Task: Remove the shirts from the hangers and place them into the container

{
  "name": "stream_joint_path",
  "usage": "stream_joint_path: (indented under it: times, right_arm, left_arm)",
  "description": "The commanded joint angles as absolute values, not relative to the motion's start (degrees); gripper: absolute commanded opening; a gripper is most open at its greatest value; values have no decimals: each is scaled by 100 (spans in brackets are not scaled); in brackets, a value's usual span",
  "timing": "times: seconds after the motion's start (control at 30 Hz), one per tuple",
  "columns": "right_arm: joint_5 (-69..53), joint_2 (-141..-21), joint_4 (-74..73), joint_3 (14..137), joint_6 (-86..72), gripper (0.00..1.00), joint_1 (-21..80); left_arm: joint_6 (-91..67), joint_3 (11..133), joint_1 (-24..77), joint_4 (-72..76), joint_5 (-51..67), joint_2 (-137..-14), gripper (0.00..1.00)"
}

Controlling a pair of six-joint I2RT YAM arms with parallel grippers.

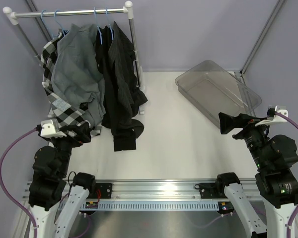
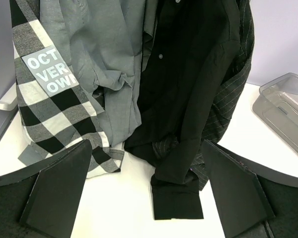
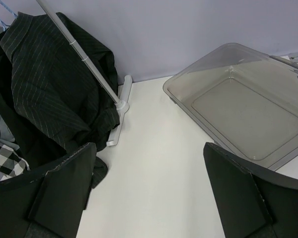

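Note:
Two black shirts (image 1: 116, 74) hang side by side from light-blue hangers (image 1: 102, 22) on the rack's right half, their sleeves trailing onto the table. In the left wrist view the black shirts (image 2: 188, 74) fill the middle, and one cuff (image 2: 176, 198) lies flat between my fingers. The right wrist view shows fine pinstripes on the outer black shirt (image 3: 44, 84). The clear grey container (image 1: 218, 91) stands at the back right with nothing in it. My left gripper (image 1: 82, 133) is open, raised in front of the clothes. My right gripper (image 1: 228, 123) is open beside the container (image 3: 248, 104).
A grey shirt (image 1: 77, 74) and a black-and-white checked shirt (image 1: 57, 106) hang on the rack's left half, close to my left gripper. The white rack bar (image 1: 69, 12) spans the back left; its upright pole (image 3: 89, 64) and foot (image 3: 120, 106) stand between shirts and container.

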State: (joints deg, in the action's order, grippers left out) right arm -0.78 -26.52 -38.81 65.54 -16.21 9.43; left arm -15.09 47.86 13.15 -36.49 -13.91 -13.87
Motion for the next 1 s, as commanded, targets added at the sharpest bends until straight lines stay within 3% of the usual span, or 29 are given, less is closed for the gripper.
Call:
stream_joint_path:
  times: [0.0,0.13,0.33,0.57,0.8,0.97]
  right_arm:
    - [-264,-2681,-3718,6566,-1512,100,976]
    - [-290,-2707,-3700,6522,-1529,99,976]
    - [-255,-2804,-3805,6495,-1547,99,984]
    - [-281,-2716,-3832,6451,-1442,99,976]
    - [-562,-2654,-3727,6284,-1459,99,976]
    - [-685,-2716,-3771,6275,-1503,99,984]
  left_arm:
    - [-1573,4764,1336,-3454,-1354,-1432,99]
    - [-1696,4904,1345,-3437,-1292,-1634,99]
    - [-1898,5756,1336,-3577,-880,-3057,99]
    - [-2443,7370,1336,-3472,254,-4841,99]
    - [-2777,8944,1345,-3164,246,-6423,99]
    - [-2734,9992,1468,-3155,62,-7399,92]
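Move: The collar of the dark pinstripe shirt hangs about 26 cm ahead of the left hand, some 11 cm to its right and about 13 cm higher. The plain black shirt's collar is some 7 cm left of it, with the grey shirt's upper part another 7 cm left, all at much the same depth and height. From the right hand that pinstripe collar lies some 40 cm left, 26 cm ahead and about 5 cm higher. The dark shirts' upper parts are what the left hand reaches for: after a brief start straight ahead it swings forward, up and rightward past the grey shirt's front, roughly 18 cm out, 12 cm up and 10 cm right, still travelling. Its wrist tips down about 10 degrees, turns some 13 clockwise and drops its left side; the jaws stay wide open. The empty right hand sinks about 2 cm. ##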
